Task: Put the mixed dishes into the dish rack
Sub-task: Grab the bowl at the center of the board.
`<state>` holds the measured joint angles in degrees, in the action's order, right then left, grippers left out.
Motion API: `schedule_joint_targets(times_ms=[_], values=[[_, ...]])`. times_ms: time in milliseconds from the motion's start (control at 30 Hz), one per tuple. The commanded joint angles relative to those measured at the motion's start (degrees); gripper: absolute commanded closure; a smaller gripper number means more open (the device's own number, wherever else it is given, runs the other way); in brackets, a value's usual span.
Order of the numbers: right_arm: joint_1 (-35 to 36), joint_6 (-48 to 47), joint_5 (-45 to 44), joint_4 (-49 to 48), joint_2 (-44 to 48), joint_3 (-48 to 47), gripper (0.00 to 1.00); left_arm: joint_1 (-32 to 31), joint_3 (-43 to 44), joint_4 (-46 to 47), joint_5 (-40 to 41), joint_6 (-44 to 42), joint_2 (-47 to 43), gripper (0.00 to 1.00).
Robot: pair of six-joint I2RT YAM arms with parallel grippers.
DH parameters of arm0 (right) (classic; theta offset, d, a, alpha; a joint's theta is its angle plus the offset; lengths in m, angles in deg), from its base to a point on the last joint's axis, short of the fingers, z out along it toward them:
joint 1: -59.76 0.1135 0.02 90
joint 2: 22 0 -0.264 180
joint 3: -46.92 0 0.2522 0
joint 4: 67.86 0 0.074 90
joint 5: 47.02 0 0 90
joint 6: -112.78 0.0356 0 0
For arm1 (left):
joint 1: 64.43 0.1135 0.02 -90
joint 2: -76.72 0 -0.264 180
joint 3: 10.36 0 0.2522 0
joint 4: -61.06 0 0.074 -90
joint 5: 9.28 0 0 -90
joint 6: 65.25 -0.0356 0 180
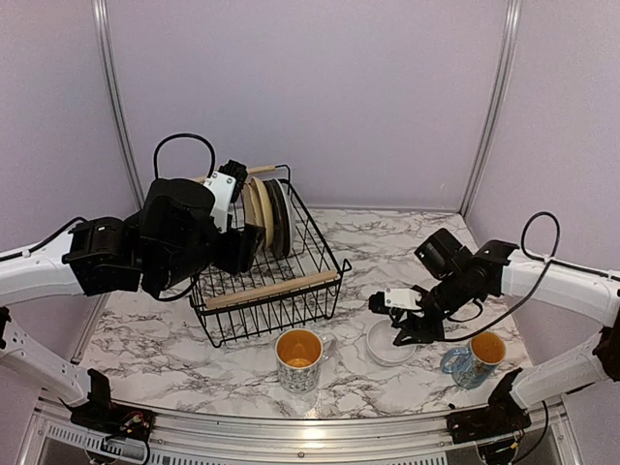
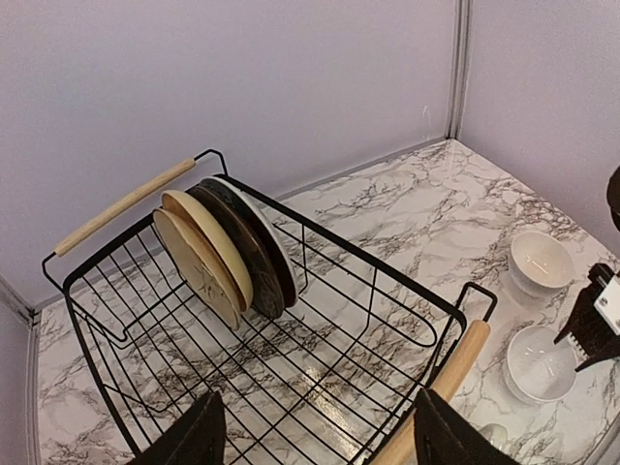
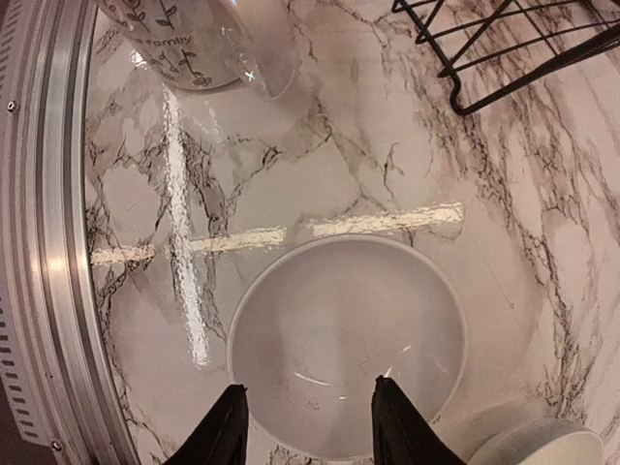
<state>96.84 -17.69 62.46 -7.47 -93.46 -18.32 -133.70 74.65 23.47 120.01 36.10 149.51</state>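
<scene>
The black wire dish rack [image 1: 274, 288] stands left of centre, with several plates [image 1: 266, 215] on edge at its far end: tan ones and a dark grey one [image 2: 247, 250]. My left gripper [image 2: 315, 441] is open and empty above the rack's near part [image 2: 339, 228]. My right gripper [image 3: 308, 426] is open, its fingertips over the near rim of a small white bowl [image 3: 349, 339], which also shows in the top view [image 1: 386, 346]. A second white bowl [image 2: 540, 260] sits beyond it. One orange-lined mug [image 1: 298, 358] stands in front of the rack, another [image 1: 475, 358] at the right.
The rack's wooden handles [image 2: 121, 205] [image 2: 455, 363] lie along its two short sides. In the right wrist view, the nearer mug [image 3: 184, 44] and the rack's corner [image 3: 504, 48] lie ahead. The table's metal front edge [image 3: 39, 242] runs at the left.
</scene>
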Motion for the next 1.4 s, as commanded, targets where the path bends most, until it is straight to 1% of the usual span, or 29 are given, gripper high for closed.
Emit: schedule_joint_targets(times_ms=[0, 100, 267, 367, 533, 567, 633, 733, 867, 933, 967, 1000, 1067, 1167, 1367], values=[[4.4, -4.8, -2.1, 3.5, -1.1, 3.1, 0.58, 4.9, 0.9, -4.6, 2.5, 11.1, -0.3, 0.32], [6.4, -5.7, -3.2, 3.6, -1.7, 4.4, 0.59, 8.5, -1.5, -4.4, 0.8, 15.4, -1.6, 0.32], [6.8, -6.1, -3.3, 3.2, -2.9, 4.3, 0.59, 12.9, -4.6, -4.4, -1.0, 18.6, -2.9, 0.32], [6.8, -5.7, -4.6, 2.3, -4.4, 4.6, 0.63, 14.5, -5.6, -5.0, -2.1, 19.8, -3.0, 0.32], [8.2, -5.1, -6.5, 0.8, -6.0, 5.2, 0.67, 15.3, -6.4, -5.1, -2.8, 20.1, -4.0, 0.32], [8.9, -4.9, -7.1, 0.6, -6.2, 5.4, 0.70, 15.4, -6.6, -5.0, -2.8, 20.2, -4.4, 0.32], [9.9, -4.2, -7.8, 0.2, -6.7, 5.2, 0.78, 15.5, -7.1, -4.8, -2.6, 20.5, -5.0, 0.32], [10.4, -3.3, -8.2, 0.2, -7.5, 4.6, 0.86, 15.7, -8.4, -4.4, -2.8, 20.7, -5.9, 0.32], [10.5, -2.9, -9.2, 0.1, -8.4, 3.8, 0.88, 16.0, -9.7, -4.6, -2.8, 21.0, -6.5, 0.32], [10.5, -2.7, -9.7, 0.1, -9.0, 3.6, 0.92, 16.2, -10.1, -4.7, -2.6, 21.2, -7.0, 0.32], [10.5, -2.5, -10.1, 0.1, -9.3, 3.4, 0.96, 16.3, -10.3, -4.8, -2.5, 21.2, -7.2, 0.32], [10.5, -2.4, -10.2, 0.5, -9.5, 3.2, 1.00, 16.4, -10.6, -4.8, -2.3, 21.1, -7.5, 0.32], [10.4, -2.7, -10.6, 1.9, -9.2, 2.1, 1.00, 16.8, -11.4, -4.8, -2.2, 21.2, -8.2, 0.32], [10.5, -4.4, -10.3, 5.1, -6.1, -0.6, 1.00, 17.4, -12.8, -4.2, -2.8, 21.4, -8.5, 0.32], [10.2, -8.1, -3.7, 14.5, -2.0, -8.9, 1.00, 19.1, -14.2, -5.1, -1.2, 22.4, -7.9, 0.32]])
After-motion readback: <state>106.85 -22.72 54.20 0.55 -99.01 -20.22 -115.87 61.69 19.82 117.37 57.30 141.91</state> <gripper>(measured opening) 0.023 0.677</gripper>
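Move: The white bowl I want at mid-board is almost under my right hand, its middle about 2 cm ahead, 1 cm to the left and 10 cm below. A second white bowl lies some 12 cm ahead and 6 cm right; the patterned mug about 20 cm left and 5 cm back, the blue mug about 17 cm right and 4 cm back. From my left hand that mid-board bowl is roughly 26 cm right, 3 cm back and 31 cm down. I sink my half-open right hand about 7 cm while drawing it back some 4 cm to the bowl's near edge, tipping the fingers about 15 degrees closer to vertical, pinch the near rim between them, then rise about 3 cm. My empty left hand swings about 11 cm left, also forward and down, turning counter-clockwise across the rack's left part, fingers staying open. ##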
